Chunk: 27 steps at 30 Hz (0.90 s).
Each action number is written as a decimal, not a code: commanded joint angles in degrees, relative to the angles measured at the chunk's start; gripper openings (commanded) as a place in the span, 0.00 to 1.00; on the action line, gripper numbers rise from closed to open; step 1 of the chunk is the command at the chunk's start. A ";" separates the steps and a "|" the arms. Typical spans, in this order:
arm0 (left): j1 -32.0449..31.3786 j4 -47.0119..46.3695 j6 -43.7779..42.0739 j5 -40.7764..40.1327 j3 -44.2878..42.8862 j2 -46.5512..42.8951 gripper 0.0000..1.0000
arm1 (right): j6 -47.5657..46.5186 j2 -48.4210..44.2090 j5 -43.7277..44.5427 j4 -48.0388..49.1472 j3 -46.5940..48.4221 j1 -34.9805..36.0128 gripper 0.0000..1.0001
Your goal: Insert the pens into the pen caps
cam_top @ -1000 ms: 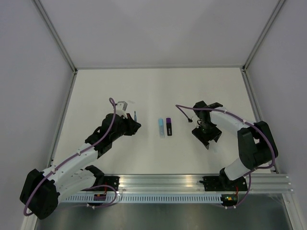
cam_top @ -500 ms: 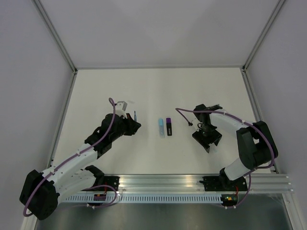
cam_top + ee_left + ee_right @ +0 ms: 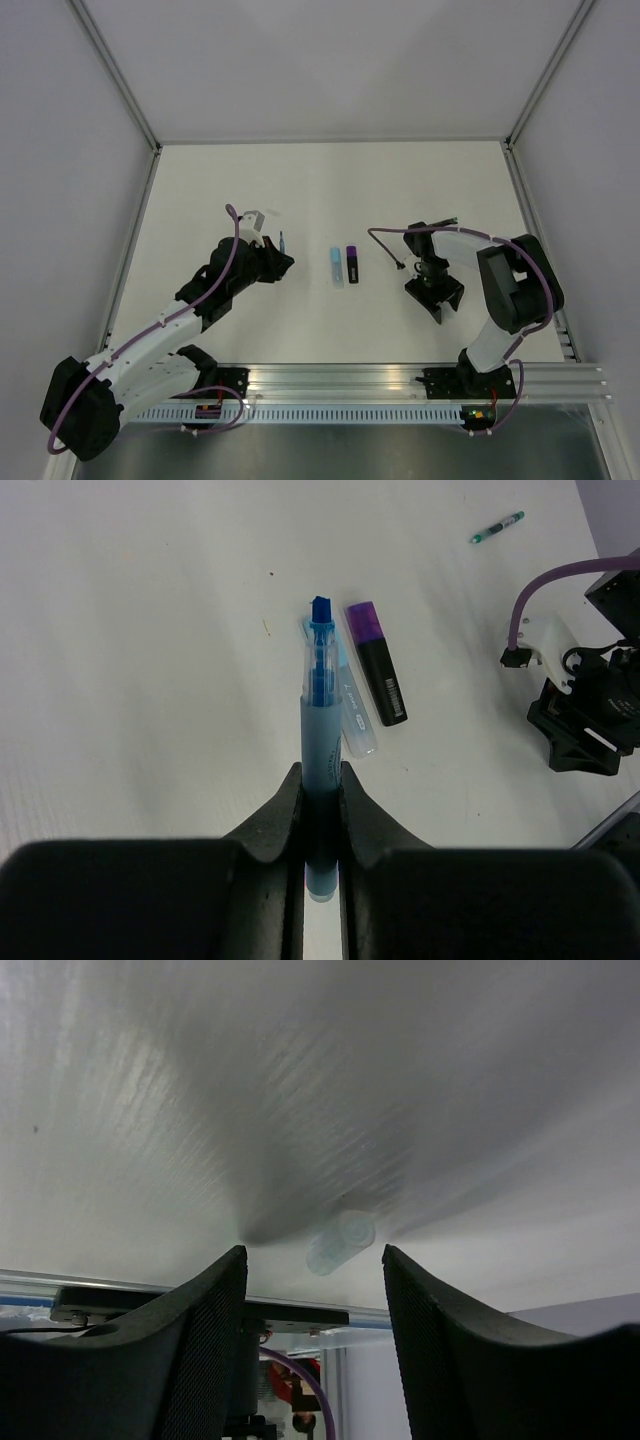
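Note:
My left gripper [image 3: 320, 776] is shut on a light blue marker [image 3: 322, 730], whose bare blue tip points away from me; from above this gripper [image 3: 282, 262] sits left of centre. Just beyond the tip, a pale blue translucent tube [image 3: 353, 712] and a black marker with a purple end [image 3: 376, 667] lie side by side on the table [image 3: 336, 266] [image 3: 352, 264]. A thin green pen [image 3: 497, 527] lies far off. My right gripper [image 3: 313, 1252] [image 3: 436, 296] is open, low over the table, with a small clear pen cap [image 3: 340, 1242] lying just ahead between its fingers, untouched.
The white table is walled on the left, back and right, with an aluminium rail [image 3: 400, 380] along the near edge. My right arm with its purple cable [image 3: 560, 580] shows in the left wrist view, right of the markers.
My right gripper has shifted a little toward the near edge, its arm folding closer, and its jaws have narrowed slightly. The left arm and its marker have not moved.

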<state>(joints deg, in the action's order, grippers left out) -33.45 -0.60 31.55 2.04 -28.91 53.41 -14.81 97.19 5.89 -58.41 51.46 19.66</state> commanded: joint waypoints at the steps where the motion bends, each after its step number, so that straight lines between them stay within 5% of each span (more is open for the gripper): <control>1: 0.23 -1.77 1.14 0.77 -0.36 -0.85 0.03 | -0.57 2.03 0.35 -0.04 2.06 -0.50 0.61; 15: 0.23 -1.77 1.23 0.94 -0.27 -1.20 0.03 | 0.39 3.45 1.84 1.19 1.89 -0.41 0.49; 27: 0.23 -1.77 1.41 0.24 -0.19 -1.29 0.02 | 1.10 2.49 7.20 3.57 1.71 0.73 0.01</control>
<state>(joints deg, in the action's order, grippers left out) -33.45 -0.60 31.62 2.07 -28.91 53.08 -13.78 100.33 10.66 -58.46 52.31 19.94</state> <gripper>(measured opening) 0.154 0.094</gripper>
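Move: The clear pen cap lies almost between the right hand's open fingertips, about 1 cm to the right of their middle and at the same height and reach. From that hand the black marker with the purple cap is roughly 13 cm ahead and 27 cm left, and the green pen some 24 cm ahead and 3 cm left. From the left hand, which holds the blue pen, the clear cap lies about 43 cm right, 9 cm back and 14 cm below. Already down at the table, the right hand sinks about another half centimetre over the clear cap and keeps nearly still there as its fingers begin to narrow. Then it eases about 1 cm to its right and slightly forward, tilting some 5 degrees, while the fingers shut from well open to nearly closed and pinch the cap between their tips. ##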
